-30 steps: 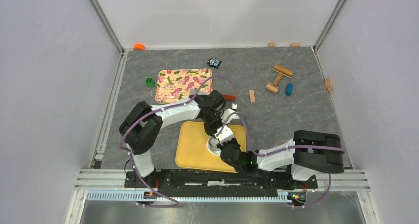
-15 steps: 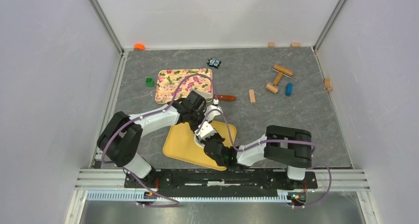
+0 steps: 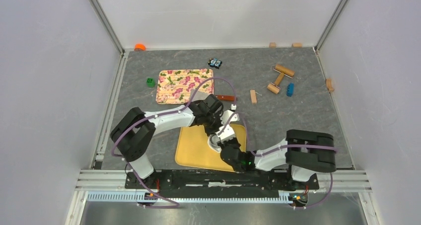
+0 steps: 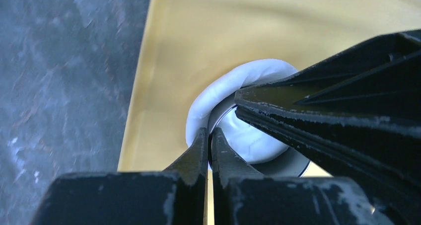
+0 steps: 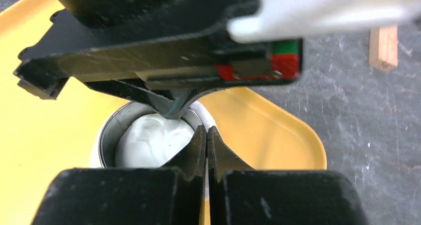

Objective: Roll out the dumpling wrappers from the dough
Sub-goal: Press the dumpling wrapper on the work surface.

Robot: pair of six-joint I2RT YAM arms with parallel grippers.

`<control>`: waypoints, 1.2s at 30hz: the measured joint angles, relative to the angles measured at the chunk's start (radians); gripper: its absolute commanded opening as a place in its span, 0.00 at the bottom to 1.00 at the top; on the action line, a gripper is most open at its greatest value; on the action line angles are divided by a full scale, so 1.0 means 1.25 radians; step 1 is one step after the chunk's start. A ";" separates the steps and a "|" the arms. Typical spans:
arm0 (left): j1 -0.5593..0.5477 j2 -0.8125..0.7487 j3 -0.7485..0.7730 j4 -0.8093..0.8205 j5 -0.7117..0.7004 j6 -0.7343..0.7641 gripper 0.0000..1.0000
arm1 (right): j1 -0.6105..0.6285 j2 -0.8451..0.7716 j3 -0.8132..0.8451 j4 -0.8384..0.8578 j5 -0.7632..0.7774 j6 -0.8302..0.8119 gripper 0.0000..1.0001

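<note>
A silver-grey round cup (image 5: 106,135) stands on the yellow board (image 3: 191,153) with white dough (image 5: 149,143) inside it. More dough (image 4: 238,78) bulges out around the cup's base. In the left wrist view my left gripper (image 4: 209,134) is shut on the cup's near rim. My right gripper (image 5: 206,131) is shut on the rim right beside the left fingers (image 5: 174,106). From above, both grippers (image 3: 221,138) meet over the cup (image 3: 215,142). No flat dumpling wrappers are in view.
A floral board (image 3: 184,85) lies behind the yellow one, with a green block (image 3: 150,82) to its left. A wooden rolling pin (image 3: 279,78), a blue block (image 3: 290,89), small wood blocks (image 3: 253,96) and a toy car (image 3: 215,63) lie farther back.
Both arms swung left, dragging the cup and turning the yellow board with it. They have now swung back right, near where they were a second ago. Both grippers stayed shut.
</note>
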 measured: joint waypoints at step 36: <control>0.073 -0.046 -0.030 -0.041 -0.092 0.017 0.02 | -0.065 -0.050 -0.023 -0.173 -0.011 -0.131 0.00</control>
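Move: The left hand's barely parted fingers already straddle the far rim of the metal ring cutter set in the dumpling dough; the ring's middle lies about 3 cm back and 1 cm right of it. From the right hand's shut fingertips, at the rim's right side, that middle is some 4 cm left and 1 cm back. The knife handle lies about 17 cm ahead and 3 cm right of the left hand; the wood block lies about 19 cm ahead and 11 cm right of the right hand. Keeping its pinch on the ring's far rim and hardly changing height, the left hand sweeps about 10 cm left and slightly forward over the yellow tray, comes back right almost to its start, then swings left again some 5 cm and a little forward, turning slightly counter-clockwise on each leftward stroke. The right hand, fingers shut, goes along on the first leftward sweep, then swings back right about 16 cm while sinking some 3 cm, comes away from the rim and stays low near the tray's right edge, rolled about 20 degrees. ##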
